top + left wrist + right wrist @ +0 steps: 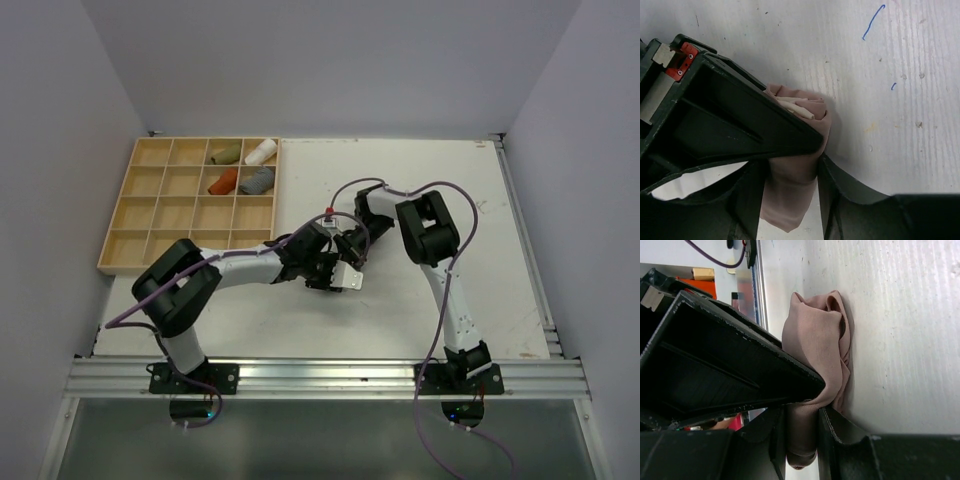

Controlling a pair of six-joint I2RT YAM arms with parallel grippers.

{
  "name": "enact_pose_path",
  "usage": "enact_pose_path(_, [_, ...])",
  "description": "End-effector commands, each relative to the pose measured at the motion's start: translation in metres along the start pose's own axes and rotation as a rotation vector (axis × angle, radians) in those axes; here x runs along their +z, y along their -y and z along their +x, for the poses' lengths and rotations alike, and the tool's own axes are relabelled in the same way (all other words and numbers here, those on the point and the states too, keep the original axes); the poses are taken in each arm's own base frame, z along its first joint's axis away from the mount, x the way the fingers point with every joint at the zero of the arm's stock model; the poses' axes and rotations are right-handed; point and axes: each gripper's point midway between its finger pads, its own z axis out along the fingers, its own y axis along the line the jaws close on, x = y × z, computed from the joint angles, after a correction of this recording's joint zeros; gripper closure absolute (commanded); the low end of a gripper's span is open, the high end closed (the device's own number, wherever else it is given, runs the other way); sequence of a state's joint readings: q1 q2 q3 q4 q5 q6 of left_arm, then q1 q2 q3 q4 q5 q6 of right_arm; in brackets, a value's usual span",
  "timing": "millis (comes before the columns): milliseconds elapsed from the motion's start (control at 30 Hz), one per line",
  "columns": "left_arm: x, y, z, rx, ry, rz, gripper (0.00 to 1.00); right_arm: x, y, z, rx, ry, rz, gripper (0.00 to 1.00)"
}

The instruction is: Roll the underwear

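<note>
The pale beige-pink underwear [802,107] is bunched into a tight roll on the white table, its end folds visible in the right wrist view [815,335]. My left gripper [790,185] has the roll's lower part filling the gap between its fingers, pressed on both sides. From the opposite side my right gripper [801,435] is shut on the same roll. Both grippers meet at the table's middle, the left gripper [325,270] and the right gripper [350,245], and they hide the cloth from above. A rust-orange roll [222,182] lies in a tray compartment.
A wooden compartment tray [120,215] sits at the back left, holding olive [225,153], white [260,152] and grey-blue [257,180] rolls beside the rust-orange one. Blue pen marks [872,22] dot the table. Grey walls close in on three sides.
</note>
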State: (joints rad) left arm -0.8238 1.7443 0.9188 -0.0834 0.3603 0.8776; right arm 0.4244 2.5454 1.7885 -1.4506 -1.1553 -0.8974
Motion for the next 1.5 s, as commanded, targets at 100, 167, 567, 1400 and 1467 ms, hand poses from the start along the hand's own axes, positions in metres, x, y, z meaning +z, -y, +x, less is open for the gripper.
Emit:
enact_pose_path(100, [0.024,0.054,0.016,-0.087,-0.088,0.286,0.62,0.024,0.000,0.034,0.260,-0.014,-0.150,1.00])
enact_pose_path(167, [0.026,0.055,0.014,-0.075,-0.098,0.317,0.65,0.024,-0.001,0.034,0.271,-0.011,-0.152,1.00])
enact_pose_path(567, [0.008,0.118,0.054,-0.138,-0.279,0.536,1.00,-0.090,-0.009,0.003,0.146,0.146,0.072,0.26])
enact_pose_path(1400, [0.016,0.123,0.054,-0.320,-0.368,0.618,1.00,-0.164,-0.039,0.019,-0.004,0.193,0.309,0.25])
enact_pose_path(1467, [0.013,0.089,0.031,-0.338,-0.287,0.526,1.00,-0.176,-0.039,0.016,-0.001,0.226,0.325,0.24])
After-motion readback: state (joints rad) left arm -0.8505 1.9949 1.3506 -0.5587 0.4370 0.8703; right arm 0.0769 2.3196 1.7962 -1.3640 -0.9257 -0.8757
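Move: The mauve underwear roll lies crosswise on the table, already between both hands' fingers. Its middle is within about 1 cm of the left hand's point, a touch below, and about 3 cm to the left and 1 cm back of the right hand's, level in height. From the left hand, the grey roll in the tray lies about 26 cm ahead and 19 cm left; the orange roll lies 26 cm ahead and 28 cm left. The roll passes into the left hand's grip alone: the right fingers open wide, let go of its right-hand part, and that hand lifts clear, going some 12 cm right and 10 cm forward while tipping up about 20 degrees. The left hand, around the roll throughout, works 2 to 3 cm right and slightly down, tilting about 15 degrees, then pinches it much tighter and begins to rise. ##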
